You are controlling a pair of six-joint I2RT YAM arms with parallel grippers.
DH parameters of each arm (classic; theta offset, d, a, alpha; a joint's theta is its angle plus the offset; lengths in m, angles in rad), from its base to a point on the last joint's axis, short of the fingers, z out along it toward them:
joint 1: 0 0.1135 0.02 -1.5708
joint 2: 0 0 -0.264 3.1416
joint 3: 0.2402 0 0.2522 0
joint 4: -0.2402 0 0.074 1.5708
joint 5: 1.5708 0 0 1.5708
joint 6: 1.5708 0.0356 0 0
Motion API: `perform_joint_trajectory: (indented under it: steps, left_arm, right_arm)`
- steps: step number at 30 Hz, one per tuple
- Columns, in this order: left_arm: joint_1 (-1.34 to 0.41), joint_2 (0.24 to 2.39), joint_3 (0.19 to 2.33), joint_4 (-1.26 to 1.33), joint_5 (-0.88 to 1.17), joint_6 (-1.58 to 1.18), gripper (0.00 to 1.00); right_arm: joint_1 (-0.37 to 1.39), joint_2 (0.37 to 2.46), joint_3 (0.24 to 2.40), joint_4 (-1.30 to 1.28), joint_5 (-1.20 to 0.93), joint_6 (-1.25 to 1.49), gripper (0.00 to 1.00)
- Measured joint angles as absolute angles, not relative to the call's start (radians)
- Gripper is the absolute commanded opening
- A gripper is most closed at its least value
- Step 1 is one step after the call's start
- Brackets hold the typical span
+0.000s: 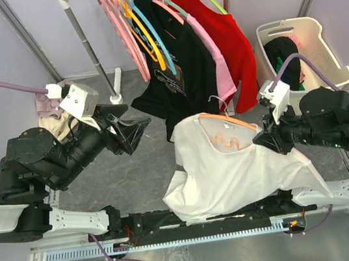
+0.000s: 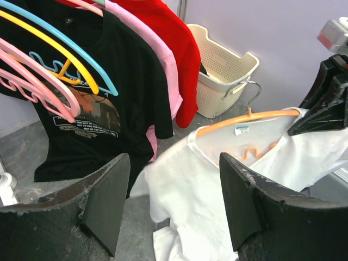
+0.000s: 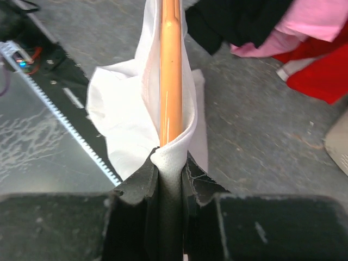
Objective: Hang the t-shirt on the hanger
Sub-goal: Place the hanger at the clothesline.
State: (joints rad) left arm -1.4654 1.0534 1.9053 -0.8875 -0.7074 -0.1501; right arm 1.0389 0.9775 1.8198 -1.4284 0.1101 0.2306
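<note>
The white t-shirt [image 1: 233, 174] hangs over the orange hanger [image 1: 226, 121], whose arch and metal hook stick out of the neck opening. The shirt's lower part lies bunched on the floor. My right gripper [image 1: 262, 138] is shut on the hanger's right end, with shirt cloth wrapped over it. In the right wrist view the hanger [image 3: 171, 65] runs straight out of the shut right gripper [image 3: 172, 163], with the t-shirt [image 3: 117, 109] folded around it. My left gripper [image 1: 136, 128] is open and holds nothing, well left of the shirt. In the left wrist view the left gripper [image 2: 174, 179] frames the t-shirt [image 2: 196, 185] and hanger [image 2: 244, 119] beyond it.
A clothes rack [image 1: 90, 51] at the back carries pink hangers [image 1: 122, 33], a black printed shirt [image 1: 179, 71], a pink shirt [image 1: 222, 74] and a red shirt [image 1: 229, 37]. A cream laundry basket [image 1: 300, 46] stands at the back right. A pile of cloth [image 1: 51, 116] lies at the left.
</note>
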Motion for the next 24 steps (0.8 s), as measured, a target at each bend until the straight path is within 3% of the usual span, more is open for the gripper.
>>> perform_joint_trajectory:
  steps: [14, 24]
  left_arm:
    - [-1.465, 1.021, 1.850, -0.887, -0.705, -0.182, 0.72]
    - [-1.465, 0.987, 1.804, -0.889, -0.701, -0.212, 0.71]
  right_arm:
    - [1.039, 1.082, 1.884, -1.438, 0.478, 0.245, 0.01]
    - [1.039, 1.246, 1.994, -1.279, 0.569, 0.214, 0.01]
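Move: My right hand grips the orange hanger's right shoulder end through the white t-shirt. The clothesline rail's middle lies about 50 cm ahead of it, 25 cm to its left and 18 cm above. On the rack, the blue hanger is some 38 cm ahead, 24 cm left and slightly above; the black t-shirt is about 45 cm ahead, 16 cm left and lower. From my left hand the rail's middle is roughly 46 cm ahead, 8 cm right, a little above. Keeping my right-hand pinch on hanger and cloth, I carry them about 10 cm forward towards the rack, starting with a slight swing right and dip, then curving left and lifting some 5 cm from the low point. Meanwhile my right wrist turns about 20 degrees clockwise and tips its fingers upward. My left hand, open and empty, only sinks about 2 cm. ##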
